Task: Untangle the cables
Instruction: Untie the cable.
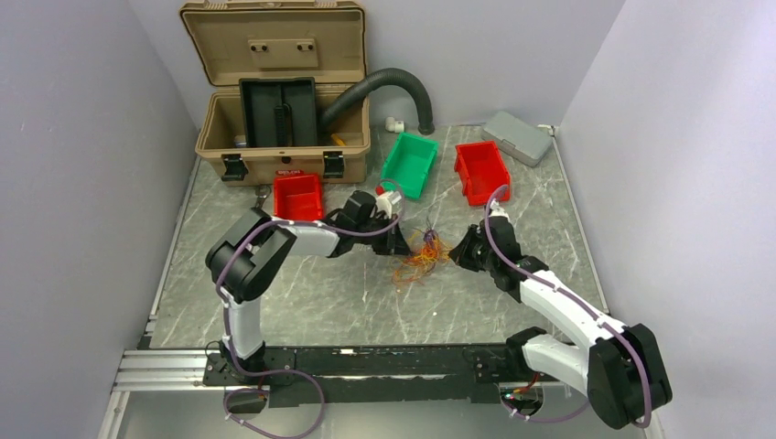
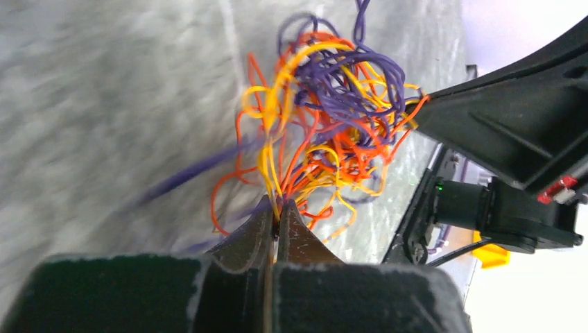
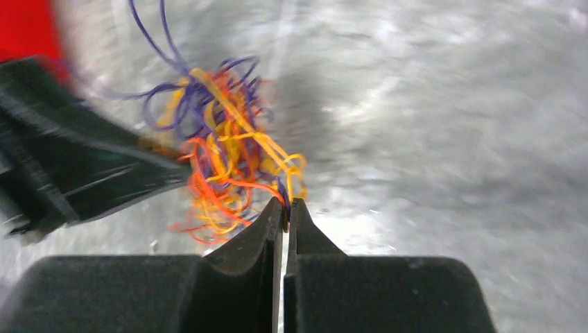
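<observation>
The cables (image 1: 423, 256) are a small tangle of hair-thin orange, yellow and purple wires, held between the two arms over the marble table. In the left wrist view the cables (image 2: 326, 118) fan out ahead of my left gripper (image 2: 279, 211), whose jaws are shut on yellow and orange strands. My right gripper (image 3: 286, 208) is shut on a few purple and yellow strands at the near edge of the cables (image 3: 222, 152). From above, the left gripper (image 1: 404, 243) sits just left of the tangle and the right gripper (image 1: 455, 252) just right of it.
A tan toolbox (image 1: 279, 91) stands open at the back left with a black corrugated hose (image 1: 389, 87) curving out of it. Two red bins (image 1: 298, 196) (image 1: 481, 170), a green bin (image 1: 409, 163) and a grey case (image 1: 517, 136) lie behind the arms.
</observation>
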You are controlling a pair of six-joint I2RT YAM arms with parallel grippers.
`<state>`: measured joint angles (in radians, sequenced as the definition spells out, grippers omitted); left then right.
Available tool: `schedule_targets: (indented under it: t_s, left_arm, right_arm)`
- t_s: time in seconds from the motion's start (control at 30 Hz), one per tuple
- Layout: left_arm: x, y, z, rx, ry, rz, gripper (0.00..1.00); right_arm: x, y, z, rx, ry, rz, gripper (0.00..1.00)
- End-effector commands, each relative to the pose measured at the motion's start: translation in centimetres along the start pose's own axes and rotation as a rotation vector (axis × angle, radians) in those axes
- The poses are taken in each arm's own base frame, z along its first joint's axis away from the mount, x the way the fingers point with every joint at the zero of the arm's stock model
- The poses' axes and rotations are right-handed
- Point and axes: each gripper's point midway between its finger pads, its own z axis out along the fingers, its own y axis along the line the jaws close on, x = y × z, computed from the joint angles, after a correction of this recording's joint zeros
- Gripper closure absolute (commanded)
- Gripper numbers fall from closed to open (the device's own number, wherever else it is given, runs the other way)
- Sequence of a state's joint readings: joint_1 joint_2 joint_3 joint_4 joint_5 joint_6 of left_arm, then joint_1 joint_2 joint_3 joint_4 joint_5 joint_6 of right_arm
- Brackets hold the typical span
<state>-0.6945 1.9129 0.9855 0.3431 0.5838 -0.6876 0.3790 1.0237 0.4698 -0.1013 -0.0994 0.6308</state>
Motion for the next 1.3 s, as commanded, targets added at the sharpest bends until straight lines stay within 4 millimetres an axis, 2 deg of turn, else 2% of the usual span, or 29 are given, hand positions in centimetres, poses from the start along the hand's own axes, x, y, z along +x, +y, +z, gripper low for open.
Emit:
schedule_targets:
  t_s: [0.0, 0.13, 0.37, 0.47, 0.57, 0.63, 0.7, 0.77, 0.8, 0.87, 0.9, 0.97, 1.0, 1.03, 1.1, 1.13, 1.2, 1.27]
  left_arm:
    - [-1.4, 4.2, -4.0, -0.183, -0.057, 0.012, 1.00]
    - [-1.4, 6.9, -7.2, -0.315, -0.064, 0.031, 1.00]
    - [-0.5, 9.0, -10.0, -0.460, -0.066, 0.016, 1.00]
    - [-0.3, 10.5, -11.6, -0.552, -0.091, -0.021, 1.00]
    - [0.1, 12.3, -14.0, -0.688, -0.140, -0.082, 1.00]
    - [-0.2, 12.5, -15.1, -0.725, -0.173, -0.073, 1.00]
    - [-0.5, 11.6, -15.0, -0.675, -0.177, -0.033, 1.00]
    - [-0.6, 10.9, -14.5, -0.628, -0.162, -0.015, 1.00]
    - [-0.7, 10.4, -14.1, -0.592, -0.150, 0.002, 1.00]
    - [-0.7, 9.1, -13.0, -0.502, -0.122, 0.042, 1.00]
    - [-0.7, 8.4, -12.6, -0.458, -0.112, 0.055, 1.00]
    - [-0.7, 6.9, -11.6, -0.365, -0.090, 0.095, 1.00]
    - [-0.7, 6.2, -11.2, -0.339, -0.079, 0.114, 0.90]
    - [-0.7, 5.5, -10.8, -0.327, -0.068, 0.137, 0.73]
    - [-0.6, 4.4, -10.1, -0.338, -0.045, 0.192, 0.43]
    - [-0.6, 4.1, -9.9, -0.359, -0.039, 0.220, 0.33]
    - [-1.0, 3.2, -9.6, -0.394, -0.028, 0.270, 0.24]
    - [-1.5, 2.7, -9.5, -0.426, -0.026, 0.307, 0.21]
  right_arm:
    - [-1.7, -8.1, -1.8, 0.477, -0.137, 0.149, 1.00]
    - [-1.7, -9.9, -2.7, 0.571, -0.172, 0.199, 1.00]
    - [-2.2, -11.0, -3.4, 0.598, -0.238, 0.273, 1.00]
    - [-3.0, -11.9, -4.4, 0.625, -0.279, 0.287, 1.00]
    - [-3.7, -13.5, -6.0, 0.702, -0.337, 0.325, 1.00]
    - [-3.9, -14.0, -6.6, 0.721, -0.353, 0.322, 1.00]
    - [-4.2, -12.9, -5.8, 0.641, -0.324, 0.263, 1.00]
    - [-4.4, -10.8, -4.3, 0.504, -0.272, 0.186, 1.00]
    - [-4.2, -9.2, -3.4, 0.409, -0.222, 0.126, 1.00]
    - [-3.3, -4.8, -2.0, 0.145, -0.101, -0.037, 0.92]
    - [-2.8, -3.2, -1.7, 0.054, -0.063, -0.068, 0.81]
    - [-2.2, -0.9, -1.5, -0.079, -0.032, -0.086, 0.39]
    - [-1.9, -0.2, -1.5, -0.123, -0.021, -0.096, 0.30]
    - [-1.8, 0.0, -1.5, -0.142, -0.019, -0.102, 0.26]
    - [-1.7, -0.1, -1.3, -0.136, -0.015, -0.105, 0.24]
    - [-1.6, -0.3, -1.2, -0.133, -0.010, -0.112, 0.24]
    - [-1.3, -0.2, -1.1, -0.140, 0.005, -0.121, 0.24]
    - [-1.2, 0.0, -1.0, -0.158, 0.017, -0.122, 0.24]
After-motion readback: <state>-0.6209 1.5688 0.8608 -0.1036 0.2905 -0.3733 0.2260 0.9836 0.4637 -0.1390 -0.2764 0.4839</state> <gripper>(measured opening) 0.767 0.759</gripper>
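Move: The cable tangle hangs between both shut grippers: its middle is about 4 cm to the left hand's right, level with it and some 3 cm lower. From the right hand it lies about 6 cm left, 1 cm ahead and 4 cm below. The green bin is some 21 cm straight ahead of the left hand; the right-hand red bin is about 20 cm ahead of the right hand and 8 cm to its right. The cable tangle, strands still pinched in both grippers, is pulled from two sides: the left hand draws about 14 cm left, its left side rolling up some 20 degrees, while the right hand goes about 9 cm right, dipping first and swinging clockwise. Both then open wide and turn back towards the tangle, the right swinging back counter-clockwise. ##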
